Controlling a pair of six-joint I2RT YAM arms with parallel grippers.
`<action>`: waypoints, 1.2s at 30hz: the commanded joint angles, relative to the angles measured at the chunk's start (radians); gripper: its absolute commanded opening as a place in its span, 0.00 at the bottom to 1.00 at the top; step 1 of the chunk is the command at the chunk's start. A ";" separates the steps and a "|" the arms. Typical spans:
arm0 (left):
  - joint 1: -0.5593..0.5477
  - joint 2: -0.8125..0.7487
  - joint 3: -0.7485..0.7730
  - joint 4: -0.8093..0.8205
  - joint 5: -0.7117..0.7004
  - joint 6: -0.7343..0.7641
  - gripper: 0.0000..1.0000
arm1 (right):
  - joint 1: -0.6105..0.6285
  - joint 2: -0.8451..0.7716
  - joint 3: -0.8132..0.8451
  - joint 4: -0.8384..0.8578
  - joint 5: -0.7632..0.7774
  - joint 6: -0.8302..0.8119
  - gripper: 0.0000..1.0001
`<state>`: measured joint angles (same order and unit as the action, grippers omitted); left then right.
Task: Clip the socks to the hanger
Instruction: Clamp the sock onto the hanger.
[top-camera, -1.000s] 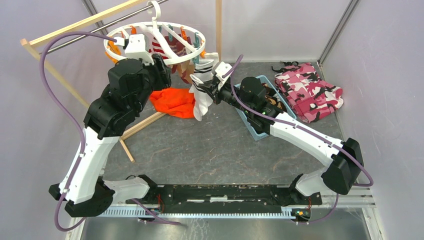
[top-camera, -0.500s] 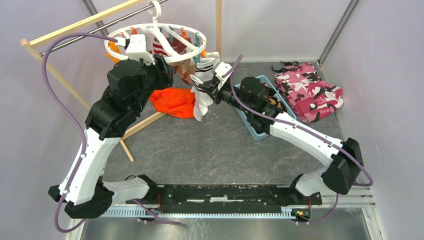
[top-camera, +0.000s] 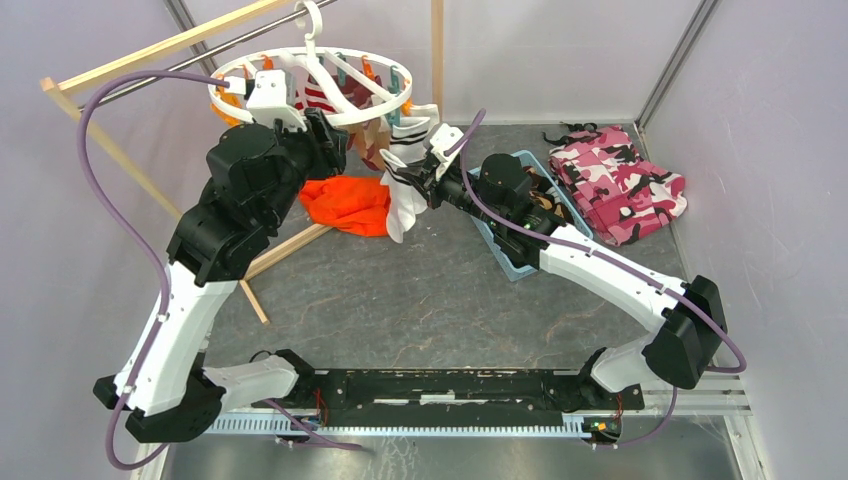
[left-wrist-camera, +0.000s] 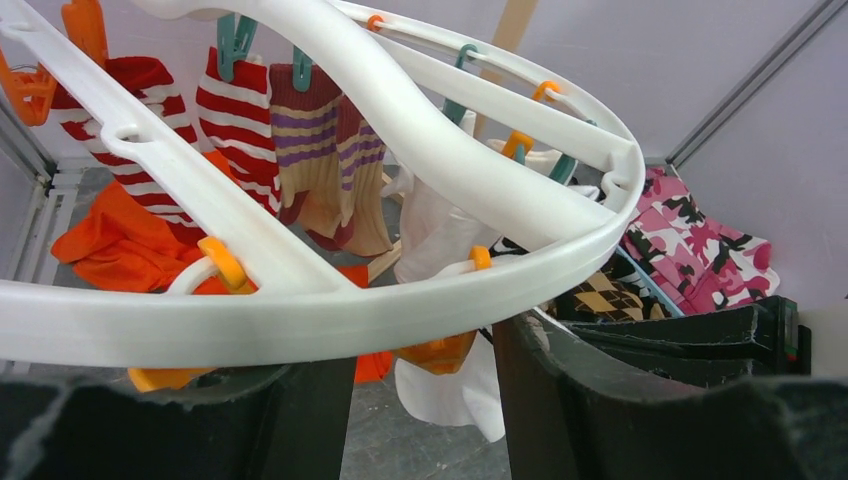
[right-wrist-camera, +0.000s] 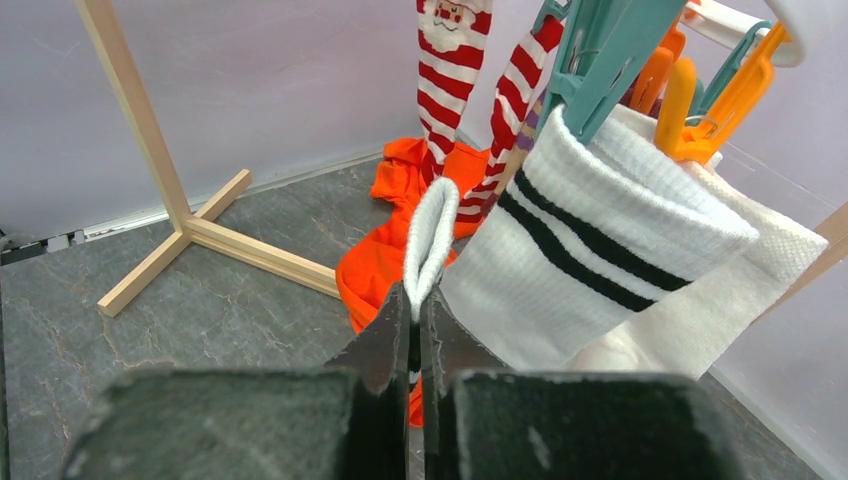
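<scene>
The white round hanger (top-camera: 385, 108) hangs from the rack bar at the back left, with red-and-white striped socks (left-wrist-camera: 235, 110) and a brown striped sock (left-wrist-camera: 310, 150) clipped to it. My left gripper (left-wrist-camera: 420, 350) is open just under the ring's near rim (left-wrist-camera: 300, 320). An orange clip (left-wrist-camera: 445, 352) dangles between its fingers, touching neither. My right gripper (right-wrist-camera: 418, 300) is shut on a fold of the white sock with black stripes (right-wrist-camera: 590, 250), holding it up under the ring. A teal clip (right-wrist-camera: 600, 60) meets the top of another such sock's cuff. In the top view the held sock (top-camera: 405, 200) hangs down from the right gripper (top-camera: 425, 168).
An orange garment (top-camera: 345, 205) lies on the floor under the hanger. The wooden rack (top-camera: 130, 60) has a foot (right-wrist-camera: 240, 250) running across the floor. A blue basket (top-camera: 500, 250) holding more socks sits beneath the right arm, and pink camouflage cloth (top-camera: 620, 185) lies at the back right.
My left arm has crept slightly up and back toward the hanger ring. The right arm and its sock have stayed put.
</scene>
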<state>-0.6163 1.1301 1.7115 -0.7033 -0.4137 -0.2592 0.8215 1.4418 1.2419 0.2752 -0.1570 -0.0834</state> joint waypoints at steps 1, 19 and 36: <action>0.007 -0.031 -0.010 0.064 0.024 0.031 0.57 | -0.005 0.003 0.044 0.028 0.001 -0.001 0.00; 0.007 -0.019 -0.024 0.100 0.022 0.039 0.43 | -0.005 0.002 0.046 0.024 0.002 -0.006 0.00; 0.007 -0.001 -0.012 0.098 0.018 0.007 0.11 | -0.005 -0.029 0.040 0.025 -0.050 -0.022 0.00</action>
<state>-0.6163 1.1213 1.6863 -0.6476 -0.3897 -0.2581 0.8215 1.4418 1.2419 0.2745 -0.1692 -0.0898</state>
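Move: The free orange clip hangs from the hanger's near rim almost between the left pads, about 1 cm ahead; that rim crosses some 3 cm above the hand. Another orange clip hangs around 8 cm to the hand's left, about 1 cm ahead. The held sock's cuff is roughly 7 cm right, 3 cm ahead and 9 cm below. From the right hand, the free clip lies about 7 cm left, 2 cm back and 9 cm up. Ease the left gripper up by barely 1 cm under the near rim, then shift it about half a centimetre right, closing the fingers from a bit over half open to about a third so they pinch the orange clip from both sides and keep squeezing. Keep the right gripper still, shut on the white sock's cuff. ##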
